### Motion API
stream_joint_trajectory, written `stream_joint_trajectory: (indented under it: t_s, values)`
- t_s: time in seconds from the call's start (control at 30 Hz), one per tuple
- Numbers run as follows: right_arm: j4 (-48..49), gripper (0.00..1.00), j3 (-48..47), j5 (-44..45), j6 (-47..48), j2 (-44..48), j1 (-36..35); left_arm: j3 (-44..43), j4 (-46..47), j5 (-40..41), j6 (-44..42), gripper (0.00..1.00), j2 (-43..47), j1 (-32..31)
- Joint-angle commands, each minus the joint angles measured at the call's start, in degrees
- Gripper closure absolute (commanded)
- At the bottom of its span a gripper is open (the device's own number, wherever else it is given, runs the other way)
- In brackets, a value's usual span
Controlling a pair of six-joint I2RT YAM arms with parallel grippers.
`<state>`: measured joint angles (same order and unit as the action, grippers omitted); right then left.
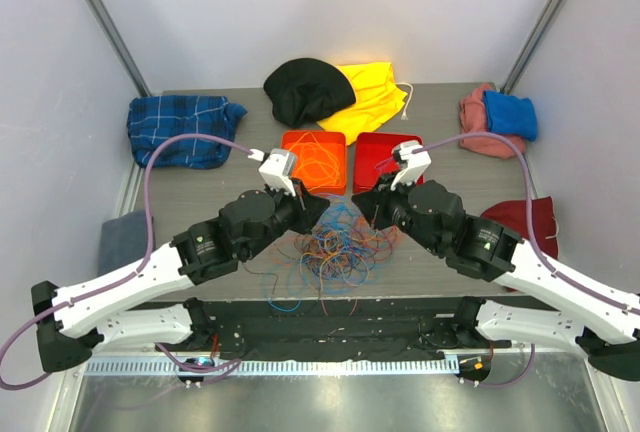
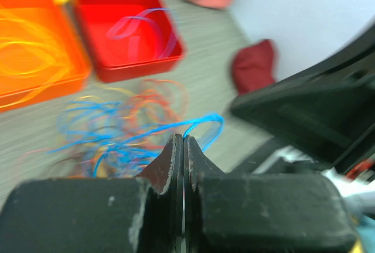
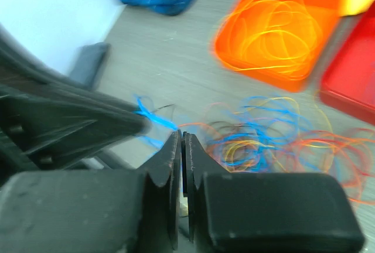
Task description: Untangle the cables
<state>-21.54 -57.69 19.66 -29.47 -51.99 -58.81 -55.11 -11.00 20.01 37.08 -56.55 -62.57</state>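
The cables lie in a loose heap of blue, orange, yellow and red loops on the grey table, between the two arms. Over the heap, my left gripper and right gripper meet tip to tip. In the left wrist view the left gripper is shut on a blue cable that arches out of its tip. In the right wrist view that blue cable runs straight from the left fingers to the right gripper. The right jaws stand only a hair apart on it.
Behind the heap stand an orange tray holding orange and yellow wires and a red tray holding a purple wire. Cloths ring the table: black, yellow, blue plaid, pink and blue, dark red, grey.
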Motion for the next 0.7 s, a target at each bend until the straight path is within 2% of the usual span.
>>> stream_joint_trajectory:
  t_s: [0.0, 0.27, 0.4, 0.43, 0.53, 0.67]
  values:
    - [-4.65, 0.91, -2.51, 13.3, 2.14, 2.5, 1.5, 0.53, -5.52, 7.67, -2.45, 1.0, 3.03, 1.13]
    - [-4.74, 0.91, -2.6, 12.87, 2.23, 3.3, 1.5, 1.06, -5.78, 7.94, -2.45, 1.0, 3.91, 1.13]
    - [-1.16, 0.77, -1.29, 4.19, 2.4, 2.59, 1.5, 0.97, -4.38, 6.71, -2.36, 1.0, 3.65, 1.13]
    - [-0.35, 0.7, -0.85, 2.85, 2.32, 2.33, 1.5, 0.97, -4.03, 6.45, -2.36, 1.0, 3.56, 1.13]
    - [2.29, 0.61, 0.12, -1.02, 1.53, 1.8, 1.41, 0.27, -2.71, 5.22, -2.63, 1.0, 2.94, 1.13]
    - [5.18, 0.57, 0.73, -4.54, 0.65, 1.1, 1.5, -1.05, -1.04, 4.07, -2.89, 1.0, 1.89, 1.13]
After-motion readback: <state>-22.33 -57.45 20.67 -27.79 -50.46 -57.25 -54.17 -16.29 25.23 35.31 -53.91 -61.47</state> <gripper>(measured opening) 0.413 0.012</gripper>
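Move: Both hands hover roughly 25 cm above the tangle, fingertips about 5 cm apart. From my left hand, which grips a blue cable, the tangle's middle is some 3 cm right and 2 cm ahead. My right hand has that gripped cable about 5 cm to its left, level and at its own height. From the left hand, the orange box is about 22 cm ahead and 3 cm left, the red box 22 cm ahead and 15 cm right. I spring my hands apart: my right hand jumps nearly 5 cm right and slightly forward, turning about 10 degrees clockwise, then comes back left over 3 cm while its fingers part to almost half open. My left hand, still shut on the blue cable, moves some 3 cm left, sinks a little, and then stays there. ##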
